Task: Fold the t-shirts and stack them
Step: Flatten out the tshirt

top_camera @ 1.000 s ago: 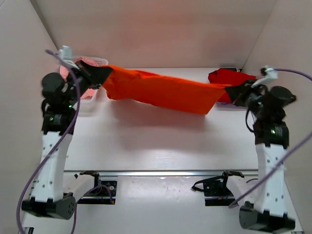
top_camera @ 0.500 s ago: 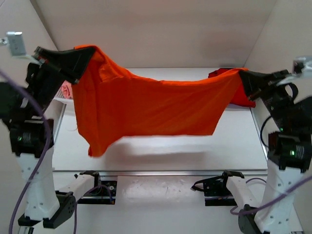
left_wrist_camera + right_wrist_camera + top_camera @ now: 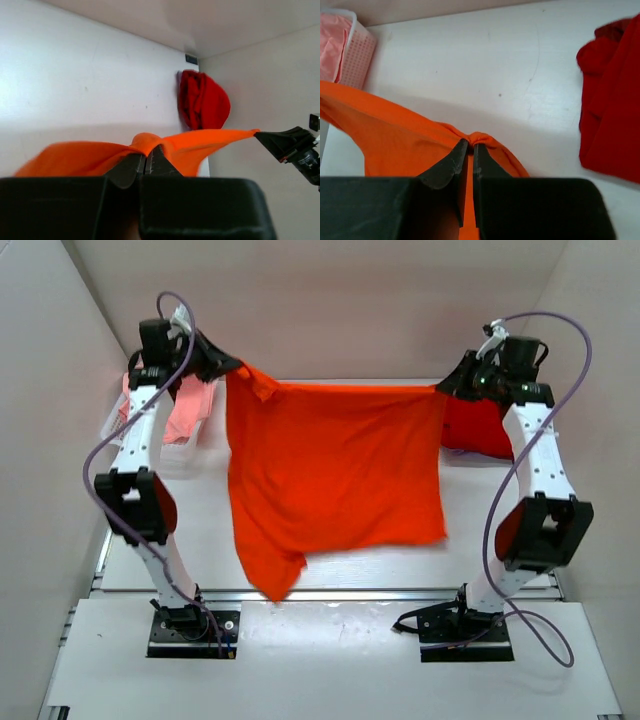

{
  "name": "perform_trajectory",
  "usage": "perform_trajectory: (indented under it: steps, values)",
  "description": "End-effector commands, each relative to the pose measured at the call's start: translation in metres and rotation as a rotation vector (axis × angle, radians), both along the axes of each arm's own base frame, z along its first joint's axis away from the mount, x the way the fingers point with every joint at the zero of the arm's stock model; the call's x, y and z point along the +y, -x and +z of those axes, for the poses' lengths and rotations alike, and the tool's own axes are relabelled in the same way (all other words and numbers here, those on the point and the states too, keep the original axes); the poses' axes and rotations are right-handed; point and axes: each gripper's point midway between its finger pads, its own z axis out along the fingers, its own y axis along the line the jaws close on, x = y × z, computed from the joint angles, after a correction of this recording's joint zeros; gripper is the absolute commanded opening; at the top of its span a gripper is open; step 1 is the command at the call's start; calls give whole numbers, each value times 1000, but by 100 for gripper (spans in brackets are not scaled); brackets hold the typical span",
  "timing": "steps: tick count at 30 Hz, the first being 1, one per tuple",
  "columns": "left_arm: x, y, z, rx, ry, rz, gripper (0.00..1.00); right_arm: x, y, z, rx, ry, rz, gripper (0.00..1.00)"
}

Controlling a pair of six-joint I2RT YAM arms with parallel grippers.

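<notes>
The bright orange t-shirt (image 3: 335, 465) hangs spread in the air, stretched between both arms high at the back of the table. My left gripper (image 3: 232, 368) is shut on its top left corner (image 3: 145, 141). My right gripper (image 3: 441, 389) is shut on its top right corner (image 3: 479, 137). One sleeve droops at the lower left (image 3: 275, 575). The darker red t-shirt (image 3: 478, 427) lies bunched at the back right, also seen as a red heap (image 3: 202, 102) and at the right edge (image 3: 612, 95). The pale pink t-shirt (image 3: 190, 405) sits in the basket at the back left.
The white mesh basket (image 3: 183, 455) stands against the left wall, its wall visible in the right wrist view (image 3: 357, 57). Beige walls (image 3: 340, 300) close in the back and sides. The white table (image 3: 200, 530) lies under the hanging shirt.
Both arms have swung down and back, carrying the orange t-shirt along as a full hanging sheet. Both grips stayed shut.
</notes>
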Motion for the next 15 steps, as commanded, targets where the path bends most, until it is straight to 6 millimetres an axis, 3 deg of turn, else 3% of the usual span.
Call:
perform_trajectory:
  steps: [1, 2, 4, 5, 6, 7, 8, 10, 11, 12, 13, 14, 15]
  values:
    - [13, -11, 95, -231, -32, -32, 0, -6, -15, 86, -210, 66, 21, 0]
    - [14, -10, 124, -288, -30, -29, 0, -8, -21, 87, -213, 73, 27, 0]
    - [19, -9, 163, -375, 0, -31, 0, -15, -26, 108, -243, 79, 23, 0]
    - [24, -5, 172, -391, 19, -27, 0, -18, -27, 116, -252, 68, 26, 0]
    - [30, -8, 167, -393, 30, -21, 0, -30, -30, 115, -246, 62, 14, 0]
    - [31, -2, 169, -396, 55, -40, 0, -28, -29, 114, -235, 51, 37, 0]
    - [32, 5, 167, -389, 61, -59, 0, -35, -31, 104, -207, 46, 28, 0]
    - [32, 10, 142, -328, 58, -63, 0, -38, -25, 90, -174, 31, 33, 0]
    - [26, 22, 145, -356, 28, -74, 0, -36, -22, 73, -137, 22, 41, 0]
    - [23, 21, 116, -298, 33, -76, 0, -35, -19, 66, -122, 20, 43, 0]
    - [19, 32, 97, -263, 22, -76, 0, -34, -15, 43, -75, 10, 38, 0]
    - [10, 47, 100, -286, 8, -87, 0, -33, -7, 21, -29, -2, 35, 0]
    - [8, 53, 66, -224, 8, -86, 0, -31, -3, 11, -10, -12, 37, 0]
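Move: I'm holding the t-shirt by two corners, its body trailing back towards me: its middle is about 19 cm back, 22 cm right and 10 cm below my left hand, and from my right hand some 15 cm back, 22 cm left and 9 cm down. The basket sits about 20 cm left of my left hand, 8 cm farther out and 24 cm lower; the red stack lies roughly 15 cm right of my right hand, 8 cm ahead, 26 cm down. Ending the forward fling, I carry both hands on another 4 to 5 cm outward, then check them and swing them up, the left about 13 cm and the right 10, while drawing them back towards me and slightly apart. The wrists tilt up some 10 to 15 degrees; lastly both hands start to sink, the pinched corners still held. ##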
